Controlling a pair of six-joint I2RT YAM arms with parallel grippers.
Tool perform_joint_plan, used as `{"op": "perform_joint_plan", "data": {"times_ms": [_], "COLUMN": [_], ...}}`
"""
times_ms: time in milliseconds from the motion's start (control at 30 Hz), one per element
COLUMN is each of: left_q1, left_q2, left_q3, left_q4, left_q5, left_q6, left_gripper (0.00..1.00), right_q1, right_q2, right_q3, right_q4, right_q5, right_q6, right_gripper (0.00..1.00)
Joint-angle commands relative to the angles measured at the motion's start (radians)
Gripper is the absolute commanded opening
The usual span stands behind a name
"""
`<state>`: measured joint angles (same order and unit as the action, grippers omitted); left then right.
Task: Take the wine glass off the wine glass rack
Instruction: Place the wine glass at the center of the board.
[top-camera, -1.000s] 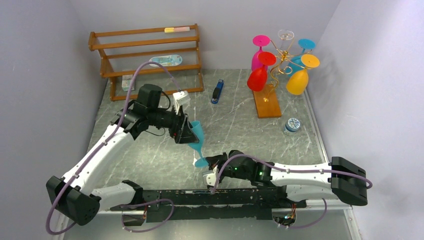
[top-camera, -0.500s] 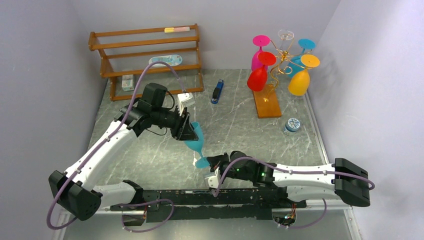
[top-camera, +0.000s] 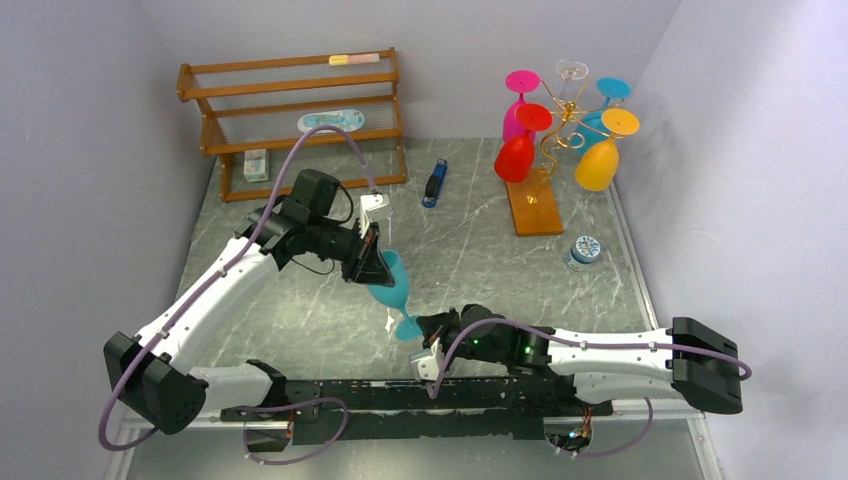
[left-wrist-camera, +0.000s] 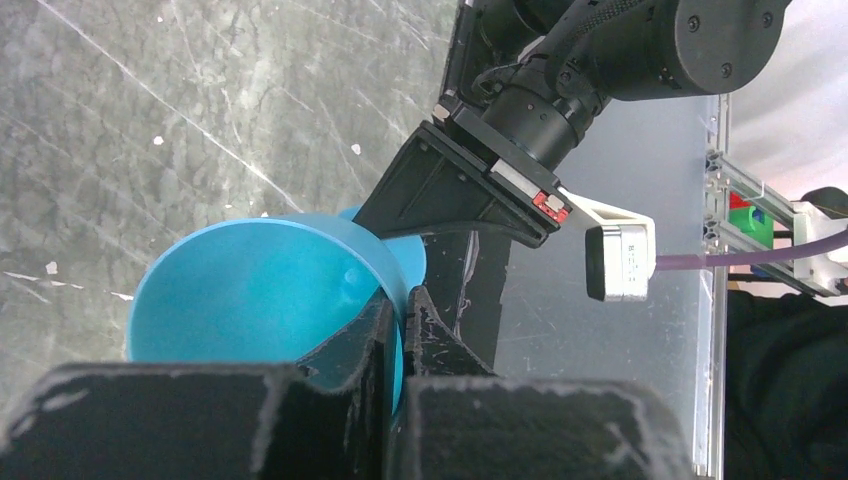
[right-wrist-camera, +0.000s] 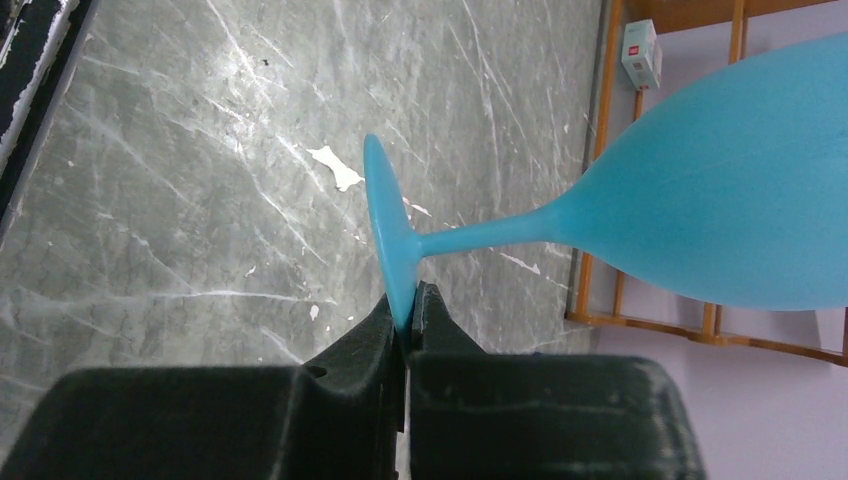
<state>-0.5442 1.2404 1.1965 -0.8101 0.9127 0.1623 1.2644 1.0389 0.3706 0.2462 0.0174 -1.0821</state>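
Observation:
A blue wine glass (top-camera: 396, 288) hangs tilted above the table, off the gold wire wine glass rack (top-camera: 557, 135), held at both ends. My left gripper (top-camera: 379, 264) is shut on the bowl's rim. In the left wrist view one finger is inside the bowl (left-wrist-camera: 260, 290) and one outside, with the left gripper (left-wrist-camera: 405, 302) pinching the wall. My right gripper (top-camera: 417, 331) is shut on the edge of the foot. In the right wrist view the round foot (right-wrist-camera: 385, 225) sits between the tips of the right gripper (right-wrist-camera: 407, 303); the stem and bowl reach to the right.
The rack's wooden base (top-camera: 535, 205) stands at the back right and holds red, pink, orange, blue and clear glasses upside down. A brown slatted shelf (top-camera: 300, 110) stands at the back left. A blue stapler-like object (top-camera: 434, 183) and a small round tin (top-camera: 585, 250) lie on the marble top.
My left gripper has gone from open around the bowl's rim to shut on it, and that arm has shifted slightly right. The right gripper has kept hold of the foot.

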Motion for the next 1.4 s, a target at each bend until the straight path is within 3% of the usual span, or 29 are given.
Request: {"op": "perform_joint_plan", "data": {"times_ms": [0,133,267,400,633,1167,1367], "left_q1": [-0.018,-0.018,-0.018,-0.018,-0.019,-0.019,-0.018], "left_q2": [0.000,-0.021,-0.048,-0.055,-0.069,-0.216,-0.217], "left_q3": [-0.002,-0.010,-0.024,-0.018,0.002,-0.047,-0.053], "left_q4": [-0.074,-0.028,0.018,0.017,0.043,0.208,0.202], "left_q5": [0.054,0.068,0.061,0.047,-0.003,-0.676,-1.015], "left_q6": [0.036,0.020,-0.016,-0.014,-0.039,-0.257,-0.337], "left_gripper": [0.05,0.05,0.05,0.05,0.05,0.05,0.05], "right_q1": [-0.007,-0.007,-0.008,-0.007,-0.007,-0.007,-0.008], "right_q2": [-0.010,-0.009,-0.020,-0.030,-0.068,-0.191,-0.209], "right_q3": [0.001,0.002,-0.002,-0.007,-0.023,-0.077,-0.022], "right_q4": [0.021,0.013,0.019,0.027,0.062,0.141,0.236], "right_q5": [0.064,0.063,0.065,0.071,0.086,0.255,0.366], "right_q6": [0.020,0.022,0.030,0.027,0.046,0.248,0.566], "right_gripper": [0.00,0.01,0.08,0.29,0.51,0.57,0.62]}}
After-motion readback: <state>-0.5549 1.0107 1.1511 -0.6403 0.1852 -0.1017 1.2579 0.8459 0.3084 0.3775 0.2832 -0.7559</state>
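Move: The left fingers still pinch the wine glass's rim and the right ones its foot. The board's centre lies about 15 cm ahead of the left hand, 4 cm to its right and 24 cm below. From that hand the blue cutter lies some 33 cm ahead and 9 cm right, and the wooden shelf about 38 cm ahead and 22 cm left. From the right hand the board's centre is roughly 17 cm ahead, 2 cm left and 12 cm down. Right hand opens off the foot, rising 5 cm; left, still pinching the rim, swings forward-left about 10 cm counter-clockwise. ##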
